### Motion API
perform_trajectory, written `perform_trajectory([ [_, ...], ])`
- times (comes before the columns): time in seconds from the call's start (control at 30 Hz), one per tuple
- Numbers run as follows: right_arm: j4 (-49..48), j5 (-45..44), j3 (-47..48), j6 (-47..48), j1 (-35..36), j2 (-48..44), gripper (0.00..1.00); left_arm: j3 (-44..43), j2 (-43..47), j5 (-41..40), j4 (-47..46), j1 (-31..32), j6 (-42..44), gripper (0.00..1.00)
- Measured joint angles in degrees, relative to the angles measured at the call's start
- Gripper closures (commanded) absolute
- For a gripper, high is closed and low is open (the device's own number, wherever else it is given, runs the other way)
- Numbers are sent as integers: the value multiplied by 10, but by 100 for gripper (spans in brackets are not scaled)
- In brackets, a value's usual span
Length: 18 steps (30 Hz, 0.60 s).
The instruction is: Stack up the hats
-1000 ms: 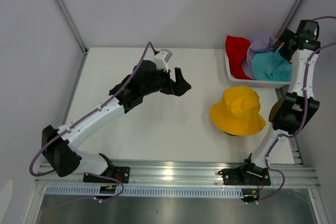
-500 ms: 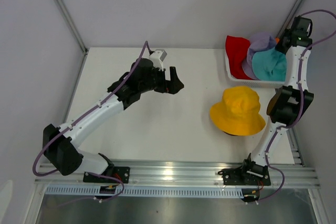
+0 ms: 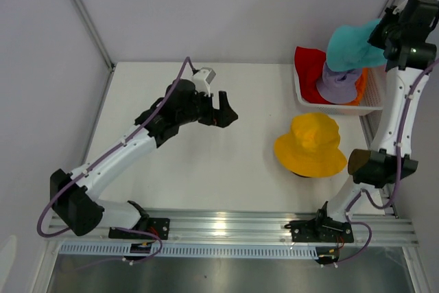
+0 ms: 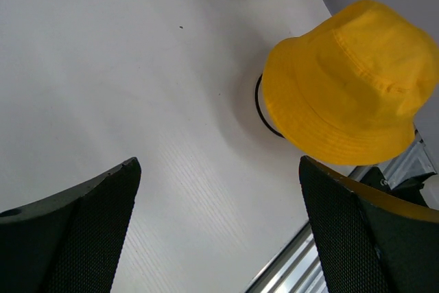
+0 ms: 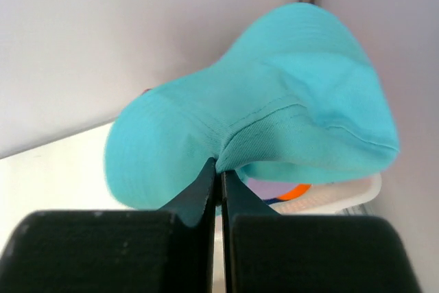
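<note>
My right gripper (image 5: 220, 173) is shut on the teal hat (image 5: 260, 111) and holds it in the air above the basket; it shows raised at the top right in the top view (image 3: 351, 44). The lavender hat (image 3: 340, 84), red hat (image 3: 310, 66) and orange hat (image 3: 361, 81) lie in the white basket (image 3: 374, 98). The yellow hat (image 3: 312, 144) sits on a black wire stand (image 4: 260, 106) on the table, also in the left wrist view (image 4: 350, 84). My left gripper (image 3: 226, 109) is open and empty above the table, left of the yellow hat. The dark blue hat is hidden.
The table's near edge has a metal rail (image 3: 226, 224). Grey walls close off the back and sides. The right arm's column (image 3: 392, 118) stands right of the yellow hat, beside the basket.
My right gripper has lifted the teal hat up out of the basket, uncovering the lavender and orange hats. My left gripper has drawn back slightly to the left.
</note>
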<state>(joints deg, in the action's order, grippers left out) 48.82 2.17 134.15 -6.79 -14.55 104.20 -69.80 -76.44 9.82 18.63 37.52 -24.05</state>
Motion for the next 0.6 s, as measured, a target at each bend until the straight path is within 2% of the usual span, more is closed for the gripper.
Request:
perform_trajectory([
  [0.17,46,37,10,-1,1,-125,100,30,50,25,-4,0,-10,0],
  [0.3,78,102,18,-11,-1,-204,100,35,74,38,-7,0,-14,1],
  [0.43,117,146,-5,-15,15,-251,100,35,90,42,-9,0,-14,0],
  [0.6,183,131,-44,-14,41,-284,100,35,108,44,-9,2,-15,0],
])
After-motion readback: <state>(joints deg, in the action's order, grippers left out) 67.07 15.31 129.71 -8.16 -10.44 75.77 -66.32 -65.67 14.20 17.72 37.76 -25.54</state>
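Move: The yellow hat on its stand, where the held turquoise hat is bound, is about 20 cm back towards the base from the right hand, 15 cm to its left and some 32 cm below. The purple hat in the basket lies about 7 cm ahead and 34 cm below; the red hat is about 10 cm ahead, 11 cm left and equally low. From the left hand, the yellow hat is roughly 30 cm right, 2 cm back and 14 cm lower. The turquoise hat, still pinched by its edge in the right hand's shut fingers, is swept quickly back from over the basket about 20 cm and some 11 cm left, towards above the yellow hat. It arcs up about 12 cm, then sinks 4 cm at the end, the wrist turning some 15 degrees counter-clockwise. The open, empty left hand eases up and back, making room. ##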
